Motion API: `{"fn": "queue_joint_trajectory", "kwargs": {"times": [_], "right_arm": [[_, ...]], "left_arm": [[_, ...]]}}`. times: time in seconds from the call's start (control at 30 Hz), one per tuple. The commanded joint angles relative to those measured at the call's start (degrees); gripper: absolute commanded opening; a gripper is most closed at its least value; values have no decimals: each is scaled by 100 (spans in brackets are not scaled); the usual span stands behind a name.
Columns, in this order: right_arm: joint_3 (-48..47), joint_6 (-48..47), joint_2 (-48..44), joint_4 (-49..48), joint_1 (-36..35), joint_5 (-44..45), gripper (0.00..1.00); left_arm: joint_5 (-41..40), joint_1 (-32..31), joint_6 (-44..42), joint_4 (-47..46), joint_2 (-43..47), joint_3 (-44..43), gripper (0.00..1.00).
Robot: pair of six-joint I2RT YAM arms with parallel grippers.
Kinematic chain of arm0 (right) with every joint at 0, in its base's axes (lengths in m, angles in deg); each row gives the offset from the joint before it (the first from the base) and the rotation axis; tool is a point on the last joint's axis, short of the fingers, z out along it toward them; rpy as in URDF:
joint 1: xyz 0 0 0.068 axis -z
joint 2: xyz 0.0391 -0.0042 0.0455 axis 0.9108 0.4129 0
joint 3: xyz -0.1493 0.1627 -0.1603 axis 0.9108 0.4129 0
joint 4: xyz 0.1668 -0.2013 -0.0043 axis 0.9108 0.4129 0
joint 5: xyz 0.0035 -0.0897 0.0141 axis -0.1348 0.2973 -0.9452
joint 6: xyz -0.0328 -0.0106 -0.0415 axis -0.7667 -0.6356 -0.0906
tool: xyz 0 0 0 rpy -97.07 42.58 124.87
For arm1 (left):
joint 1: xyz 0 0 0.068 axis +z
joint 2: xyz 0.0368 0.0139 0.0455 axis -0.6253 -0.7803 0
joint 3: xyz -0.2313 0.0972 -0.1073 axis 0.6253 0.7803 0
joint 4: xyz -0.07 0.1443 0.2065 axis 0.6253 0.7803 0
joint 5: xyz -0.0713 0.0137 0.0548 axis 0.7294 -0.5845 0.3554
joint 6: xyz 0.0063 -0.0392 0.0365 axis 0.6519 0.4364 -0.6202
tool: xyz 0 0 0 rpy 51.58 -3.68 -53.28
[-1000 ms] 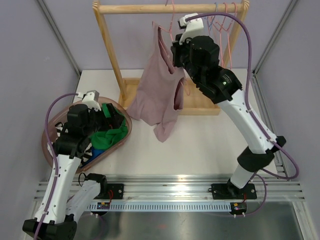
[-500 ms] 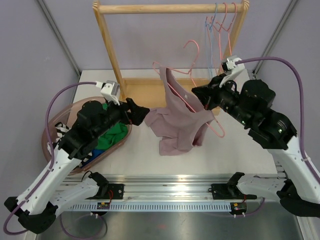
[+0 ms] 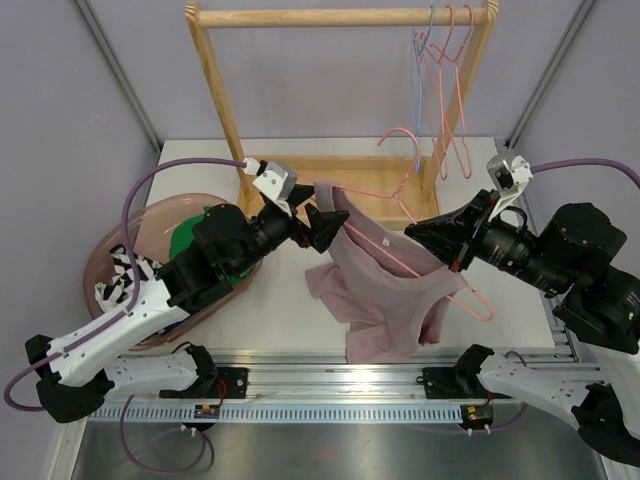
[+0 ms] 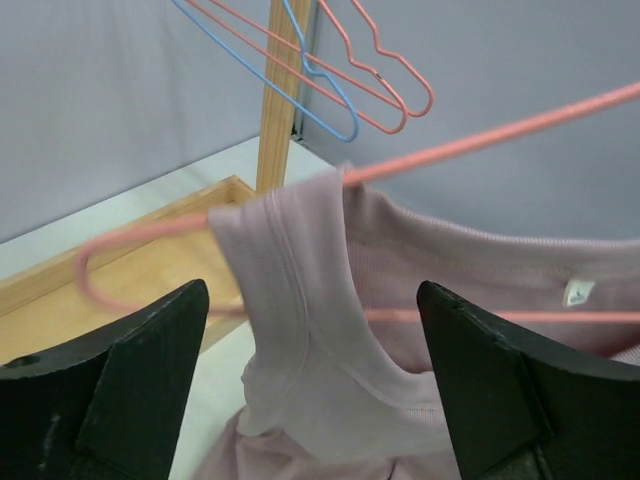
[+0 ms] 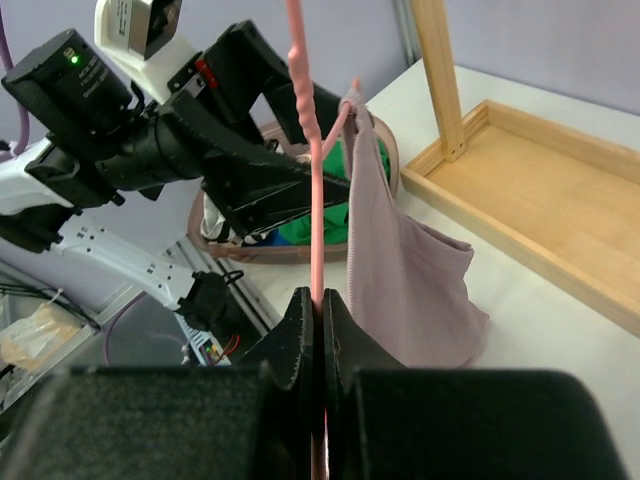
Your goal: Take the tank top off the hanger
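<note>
The pale pink tank top (image 3: pixel 385 290) hangs from a pink wire hanger (image 3: pixel 372 191) held low over the table, off the rail. My right gripper (image 3: pixel 412 232) is shut on the hanger's wire (image 5: pixel 305 150), which runs straight up from the closed jaws (image 5: pixel 319 300). The top (image 5: pixel 400 270) droops just right of that wire. My left gripper (image 3: pixel 325 225) is open at the top's left shoulder. In the left wrist view the strap (image 4: pixel 290 260) sits between the wide-apart fingers (image 4: pixel 312 300), touching neither, with the hanger wire (image 4: pixel 480 135) crossing above.
A wooden clothes rack (image 3: pixel 215 90) stands at the back, with spare pink and blue hangers (image 3: pixel 445 60) on its rail at the right. A brownish laundry basket (image 3: pixel 150 212) holding green clothes (image 3: pixel 185 240) sits at the left under my left arm.
The right arm carried the hanger and tank top from the rail down and to the near right. The left arm swung from the basket over to the top's shoulder strap.
</note>
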Motion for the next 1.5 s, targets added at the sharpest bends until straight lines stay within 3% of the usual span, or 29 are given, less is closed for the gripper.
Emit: {"fn": "queue_joint_trajectory", "kwargs": {"times": [0.0,0.1,0.13,0.27,0.43,0.5,0.67,0.7,0.73,0.77,0.87,1.0,1.17,1.33,1.47], "right_arm": [[-142,137,6,-88,-33,-543,0],[-176,128,-47,-44,-33,-509,0],[-185,111,-56,-9,-25,-465,0],[-168,-47,-65,62,-33,-272,0],[25,-197,-83,79,-25,299,0],[113,-232,-83,70,-33,361,0],[315,-338,-188,35,-33,572,0],[368,-346,-223,9,-33,572,0],[377,-329,-249,0,-33,546,0],[394,-320,-258,-9,-33,520,0],[395,-285,-311,-88,-33,362,0],[360,-223,-373,-140,-33,212,0],[333,-285,-408,-44,-33,274,0],[500,-522,-565,18,-33,-33,0],[816,-812,-847,-61,-33,-516,0]], "left_arm": [[-882,-177,-499,-498,-266,-470,85],[-1164,-256,-622,-454,-468,-611,61],[-1226,-265,-639,-454,-495,-620,44],[-1558,-265,-640,-445,-478,-576,18],[-2060,-265,-648,-85,-416,-559,10],[-2297,-274,-631,3,-381,-541,0],[-2755,-265,-648,293,-346,-515,0],[-2755,-265,-648,328,-337,-498,4],[-2721,-265,-666,329,-311,-480,20],[-2598,-257,-657,329,-302,-454,29],[-2282,-265,-649,294,-302,-383,37],[-2088,-265,-648,241,-372,-374,17],[-2499,-265,-675,258,-460,-392,2],[-4035,-204,-315,241,-425,-348,0],[-4496,321,509,810,-354,-427,0]]}}
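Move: The tank top's near strap hangs between the left hand's open fingers, about 3 cm ahead and 1 cm to the right, level with them. The hanger's shoulder end sticks out roughly 4 cm ahead and 2 cm to the left. The right hand's grip on the hanger is some 14 cm to the right, 3 cm back and 5 cm higher. From the right hand that strap lies around 14 cm left, 6 cm ahead and 5 cm below. Left fingers shut on the strap while the hand eases forward about 4 cm, slacken to roughly a third open, then pinch shut again. The hand then pulls the strap left and a little forward, out past the hanger's end, turning counter-clockwise some 35 degrees in all. The right hand keeps its grip on the hanger and sinks a few centimetres. ##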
